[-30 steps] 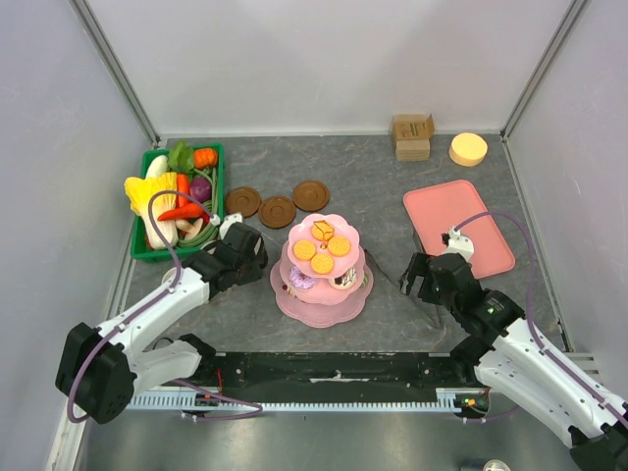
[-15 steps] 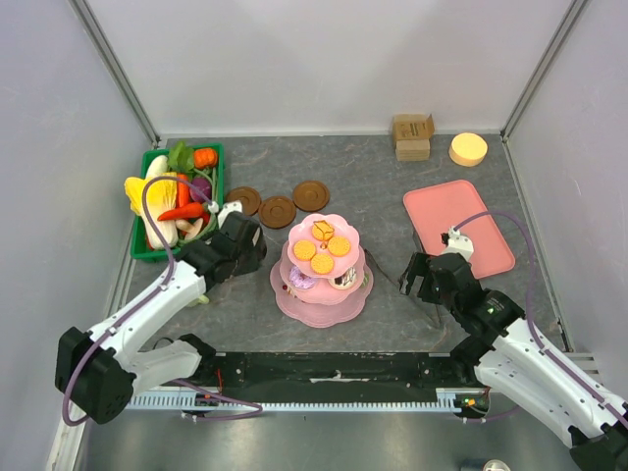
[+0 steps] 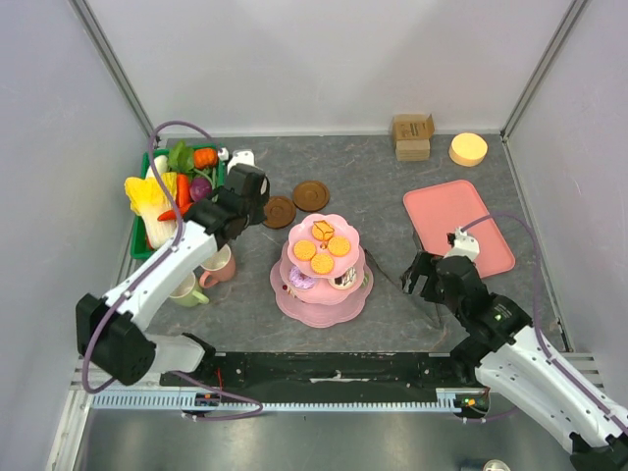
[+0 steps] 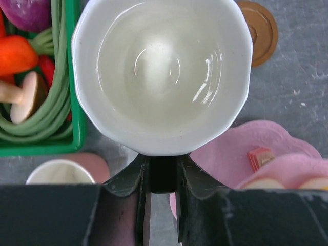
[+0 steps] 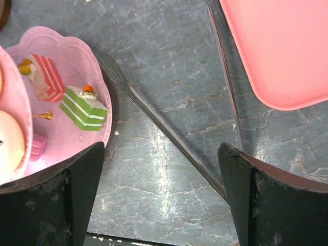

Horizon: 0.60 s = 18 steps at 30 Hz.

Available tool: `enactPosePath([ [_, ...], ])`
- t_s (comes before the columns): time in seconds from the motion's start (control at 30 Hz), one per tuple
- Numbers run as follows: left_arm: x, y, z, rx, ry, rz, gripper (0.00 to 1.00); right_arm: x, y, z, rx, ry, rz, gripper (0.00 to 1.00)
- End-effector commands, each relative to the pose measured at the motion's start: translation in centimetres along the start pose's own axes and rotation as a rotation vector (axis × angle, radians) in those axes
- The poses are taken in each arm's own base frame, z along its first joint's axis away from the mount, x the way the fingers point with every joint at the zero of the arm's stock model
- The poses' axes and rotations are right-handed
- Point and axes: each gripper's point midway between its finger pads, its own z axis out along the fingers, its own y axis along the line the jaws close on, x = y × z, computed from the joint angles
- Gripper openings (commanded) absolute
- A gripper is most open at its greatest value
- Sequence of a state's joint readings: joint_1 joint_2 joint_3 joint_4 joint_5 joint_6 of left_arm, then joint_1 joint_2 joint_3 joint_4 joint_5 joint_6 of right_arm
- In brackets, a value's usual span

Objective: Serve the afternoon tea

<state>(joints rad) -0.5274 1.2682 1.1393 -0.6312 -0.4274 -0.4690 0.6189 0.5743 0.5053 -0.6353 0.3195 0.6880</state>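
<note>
My left gripper (image 4: 163, 166) is shut on the dark handle of a mug (image 4: 161, 77) with a glossy white inside, held upright off the table. In the top view the left gripper (image 3: 247, 186) hangs beside the green basket, near two brown saucers (image 3: 280, 211). A pink mug (image 3: 218, 267) and a pale mug (image 3: 186, 289) stand left of the pink tiered stand (image 3: 294, 304). Orange biscuits (image 3: 322, 250) lie on its top tier; green cake (image 5: 84, 107) and red cake (image 5: 43, 77) lie on the lower one. My right gripper (image 5: 161, 154) is open and holds nothing.
A green basket (image 3: 142, 250) of toy vegetables stands at the left. Metal tongs (image 5: 154, 118) lie between the stand and a pink tray (image 3: 456, 226). Cardboard boxes (image 3: 412, 135) and a yellow disc (image 3: 468, 149) sit at the back right.
The left arm has carried the mug away from the near left of the stand toward the back, uncovering the pink and pale mugs. The right arm has stayed put.
</note>
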Motion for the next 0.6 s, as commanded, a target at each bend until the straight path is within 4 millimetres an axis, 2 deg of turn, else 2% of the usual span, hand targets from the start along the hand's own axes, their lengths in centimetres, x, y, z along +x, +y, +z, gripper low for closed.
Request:
enactPosePath([
  [0.0, -8.0, 0.3, 1.4, 0.021, -0.173, -0.018, 0.02, -2.2, 0.3, -0.7, -0.018, -0.105, 0.035, 0.98],
  [0.13, -10.1, 0.6, 4.2, 0.053, -0.211, 0.057, 0.02, -2.8, -0.1, -1.0, -0.012, -0.147, 0.058, 0.98],
  [0.23, -10.7, 1.0, 6.7, 0.069, -0.189, 0.144, 0.02, -3.1, -0.2, -1.2, -0.009, -0.165, 0.067, 0.98],
  [0.3, -10.8, 1.4, 8.5, 0.094, -0.176, 0.178, 0.02, -3.0, -0.2, -1.2, -0.015, -0.160, 0.066, 0.98],
  [0.37, -10.4, 2.6, 10.6, 0.093, -0.141, 0.181, 0.02, -2.8, 0.0, -1.2, -0.025, -0.148, 0.063, 0.98],
  [0.47, -10.3, 3.4, 12.5, 0.128, -0.111, 0.153, 0.02, -2.8, 0.0, -1.2, -0.025, -0.150, 0.062, 0.98],
  [0.57, -10.2, 4.5, 13.6, 0.109, -0.095, 0.131, 0.02, -3.0, 0.0, -1.3, -0.024, -0.156, 0.064, 0.98],
])
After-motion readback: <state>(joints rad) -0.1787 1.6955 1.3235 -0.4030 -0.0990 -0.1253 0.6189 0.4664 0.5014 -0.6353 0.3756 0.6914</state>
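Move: The leftmost brown coaster, where the dark mug in the left hand is being taken, lies about 15 cm ahead of that hand, 4 cm to its left and 18 cm below. The middle coaster is some 12 cm ahead and 6 cm right of the hand, the right coaster 17 cm ahead and 15 cm right. The vegetable basket's middle sits 15 cm ahead and 21 cm left. From the right hand, the leftmost coaster is about 29 cm ahead, 48 cm left and 9 cm lower. The dark mug, still pinched in the left fingers with its mouth up, is carried forward about 12 cm and some 5 cm left towards the leftmost coaster, nearly level at first and then sinking ever faster, 6 cm in all; late on, the wrist turns slightly clockwise. The empty, open right hand lifts about 2 cm, tipping up slightly, then holds still. ##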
